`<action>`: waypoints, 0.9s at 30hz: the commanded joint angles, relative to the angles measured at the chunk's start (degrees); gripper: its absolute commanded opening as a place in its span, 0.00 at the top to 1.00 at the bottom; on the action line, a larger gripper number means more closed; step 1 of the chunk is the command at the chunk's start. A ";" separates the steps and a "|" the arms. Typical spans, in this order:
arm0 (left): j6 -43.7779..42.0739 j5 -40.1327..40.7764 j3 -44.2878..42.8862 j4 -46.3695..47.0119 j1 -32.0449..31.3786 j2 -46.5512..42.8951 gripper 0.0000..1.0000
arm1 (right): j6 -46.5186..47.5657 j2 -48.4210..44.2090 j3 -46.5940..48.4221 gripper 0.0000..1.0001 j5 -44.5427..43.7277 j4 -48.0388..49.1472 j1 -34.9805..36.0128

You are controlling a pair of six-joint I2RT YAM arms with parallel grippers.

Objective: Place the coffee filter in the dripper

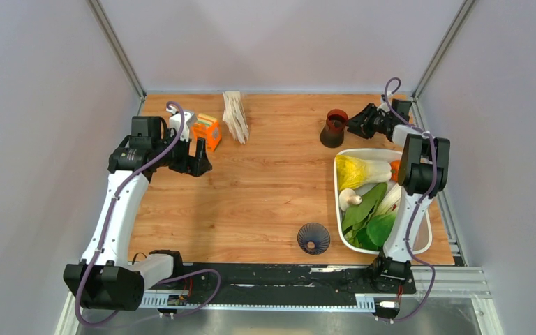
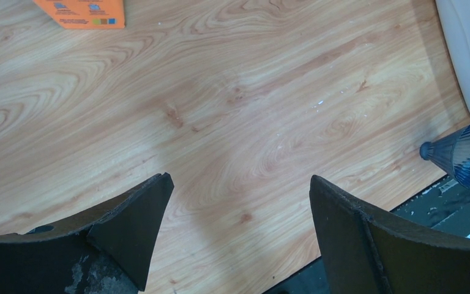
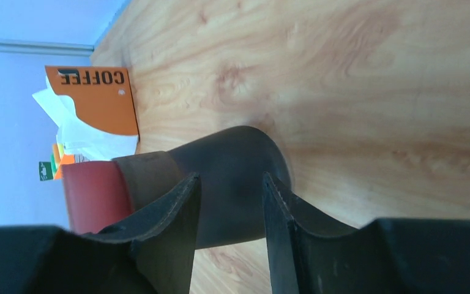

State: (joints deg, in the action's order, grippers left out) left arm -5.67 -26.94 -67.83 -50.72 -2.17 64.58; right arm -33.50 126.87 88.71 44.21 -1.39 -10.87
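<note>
The dripper (image 1: 313,238), a dark blue ribbed cone, stands upright near the table's front edge; it also shows at the right of the left wrist view (image 2: 468,153). The coffee filter (image 1: 236,116), white fan-shaped paper, lies at the back centre. My left gripper (image 1: 194,159) hovers open over bare wood (image 2: 238,184), well left of the dripper. My right gripper (image 1: 354,124) is at the back right, its jaws narrowed on the dark lower body of a brown pot (image 1: 333,128) (image 3: 229,177).
An orange coffee box (image 1: 207,131) stands beside the left gripper. A white tray (image 1: 363,151) of vegetables fills the right side, next to the right arm. The brown pot (image 3: 232,159) has a red top and a tan band.
</note>
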 commanded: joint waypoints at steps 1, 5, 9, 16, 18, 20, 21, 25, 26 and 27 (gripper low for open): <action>0.40 -1.68 -0.29 1.74 0.10 -0.17 0.07 | -2.04 -5.62 -3.65 0.56 3.95 3.24 2.41; 0.37 -1.96 -0.36 1.74 0.07 -0.23 0.07 | -1.85 -7.75 -6.70 0.56 5.19 3.15 4.27; 0.31 -2.21 -0.31 1.83 0.07 -0.08 0.07 | -0.01 -10.10 -8.93 0.56 6.20 2.42 6.64; 0.06 -3.34 -1.17 1.79 0.11 0.65 0.07 | 4.68 -12.19 -10.21 0.56 6.01 -3.00 11.66; 0.02 -3.46 -1.59 1.59 0.07 0.87 0.07 | 5.82 -12.78 -10.69 0.56 5.96 -4.43 13.52; -0.07 -3.50 -1.87 1.57 0.07 0.85 0.07 | 6.64 -13.30 -11.41 0.56 6.29 -5.30 14.78; -0.05 -3.53 -1.93 1.56 0.07 0.83 0.07 | 6.95 -13.62 -11.85 0.56 6.33 -5.70 15.37; -0.21 -3.88 -1.85 1.52 0.07 0.82 0.07 | 7.76 -15.70 -14.69 0.57 7.44 -6.72 17.40; -0.28 -4.03 -1.77 1.51 0.07 0.79 0.07 | 7.93 -16.38 -15.54 0.57 7.69 -6.92 17.86; -0.34 -4.31 -1.73 1.48 0.07 0.72 0.07 | 8.19 -17.11 -16.54 0.57 7.87 -7.14 18.33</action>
State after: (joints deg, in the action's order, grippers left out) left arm -5.69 -29.36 -67.83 -50.43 -2.17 65.52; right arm -27.68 114.85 74.65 49.50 -7.20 6.00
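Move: The red-topped dark carafe stands at the right fingertips, its middle about 6 cm to the left of the hand, roughly 1 cm ahead and 1 cm higher. The vegetable tray lies some 30 cm back and 7 cm right; the blue ribbed cone about 45 cm back and 16 cm left; the filter pack 42 cm left and 5 cm ahead. From the left hand the carafe is about 30 cm ahead, 44 cm right and 14 cm lower. Already up against the carafe's right side, the right fingertips push the carafe along the table without gripping it, sweeping about 15 cm left and 11 cm back towards the middle of the table. The hand dips a centimetre, rides up nearly 4 and eases down again, turning some 25 degrees counter-clockwise; the half-open fingers keep their gap. ##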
